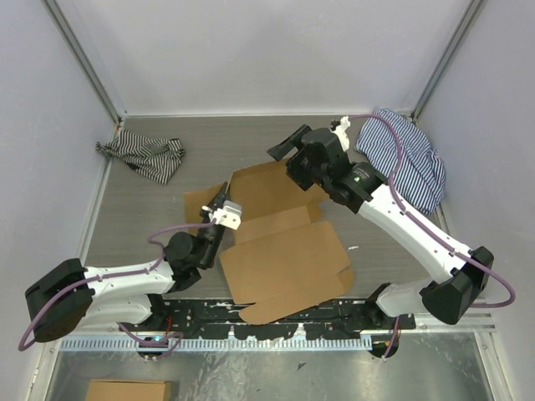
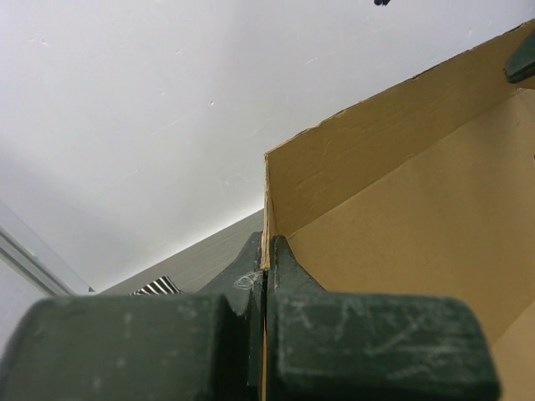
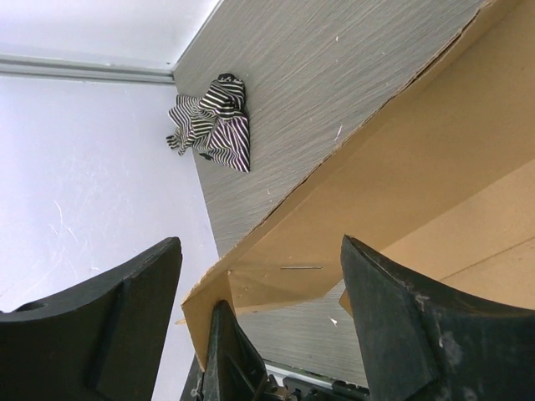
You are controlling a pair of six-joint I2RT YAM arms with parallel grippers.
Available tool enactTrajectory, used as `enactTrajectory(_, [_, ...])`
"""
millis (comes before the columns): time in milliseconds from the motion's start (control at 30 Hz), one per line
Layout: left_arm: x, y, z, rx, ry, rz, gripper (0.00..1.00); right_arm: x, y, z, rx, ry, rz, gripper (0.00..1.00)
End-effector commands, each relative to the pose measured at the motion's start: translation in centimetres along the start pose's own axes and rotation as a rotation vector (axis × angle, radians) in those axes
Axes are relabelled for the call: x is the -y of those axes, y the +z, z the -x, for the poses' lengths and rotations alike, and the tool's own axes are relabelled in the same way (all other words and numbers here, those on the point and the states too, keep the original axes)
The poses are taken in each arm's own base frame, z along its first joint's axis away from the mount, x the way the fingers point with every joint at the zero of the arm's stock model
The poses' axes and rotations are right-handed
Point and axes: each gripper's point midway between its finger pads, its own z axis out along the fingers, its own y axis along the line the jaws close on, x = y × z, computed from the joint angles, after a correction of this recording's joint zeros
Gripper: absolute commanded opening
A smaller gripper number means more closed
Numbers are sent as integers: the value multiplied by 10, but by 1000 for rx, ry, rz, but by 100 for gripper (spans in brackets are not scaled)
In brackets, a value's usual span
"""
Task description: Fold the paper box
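The paper box (image 1: 284, 251) is a brown cardboard sheet lying mostly flat in the middle of the table, with its far and left flaps raised. My left gripper (image 1: 221, 199) is shut on the edge of the raised left flap. In the left wrist view that gripper (image 2: 266, 263) pinches the thin cardboard edge, and the box wall (image 2: 401, 192) rises to the right. My right gripper (image 1: 289, 159) hovers over the far flap with its jaws wide apart. In the right wrist view it (image 3: 261, 246) holds nothing, and the box (image 3: 418, 167) lies beyond its fingers.
A black-and-white striped cloth (image 1: 146, 155) lies at the back left, also seen as the cloth (image 3: 213, 121) in the right wrist view. A blue-striped cloth (image 1: 407, 159) is at the back right. Another cardboard piece (image 1: 129, 390) sits below the table's near edge. White walls enclose the table.
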Motion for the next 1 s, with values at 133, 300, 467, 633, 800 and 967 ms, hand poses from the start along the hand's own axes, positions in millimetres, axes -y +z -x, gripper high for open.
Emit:
enactTrajectory(133, [-8, -5, 20, 79, -46, 19, 0, -4, 13, 6, 18, 109, 18, 80])
enactTrajectory(300, [-5, -5, 20, 80, -44, 12, 0, 0, 28, 0, -4, 119, -5, 75])
enactTrajectory(467, [-6, -4, 18, 65, -35, 24, 4, 3, 29, 0, 1, 129, -3, 50])
enactTrajectory(633, [-6, -2, 13, 33, -43, 47, 24, 12, 27, 0, 15, 125, -13, 20])
enactTrajectory(800, [-19, -5, 13, -47, -130, 129, 51, 27, 30, -5, 10, 117, -36, 11])
enactTrajectory(967, [-16, -25, 5, -208, -279, 41, 59, 39, 33, -12, 1, 128, -37, 11])
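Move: The raised far wall's top edge runs about 6 cm below the right hand's open fingers and roughly 1 cm ahead of them. The wall's left corner, already pinched by the left hand, is some 15 cm left of the right hand, 5 cm nearer and 6 cm lower. The near panel lies about 17 cm back and 22 cm below the right hand, neither left nor right of it. From the left hand, that grip spot is about 16 cm right, 6 cm ahead and nearly level. The wall's top edge is taken over by the right hand, which sinks about 6 cm onto it, edging 2 cm forward on the way, while its fingers close and pinch the cardboard; it goes on down, easing slightly back. The left hand keeps its grip almost still, then opens a little over halfway, lets the corner go and shifts about 1 cm left. ##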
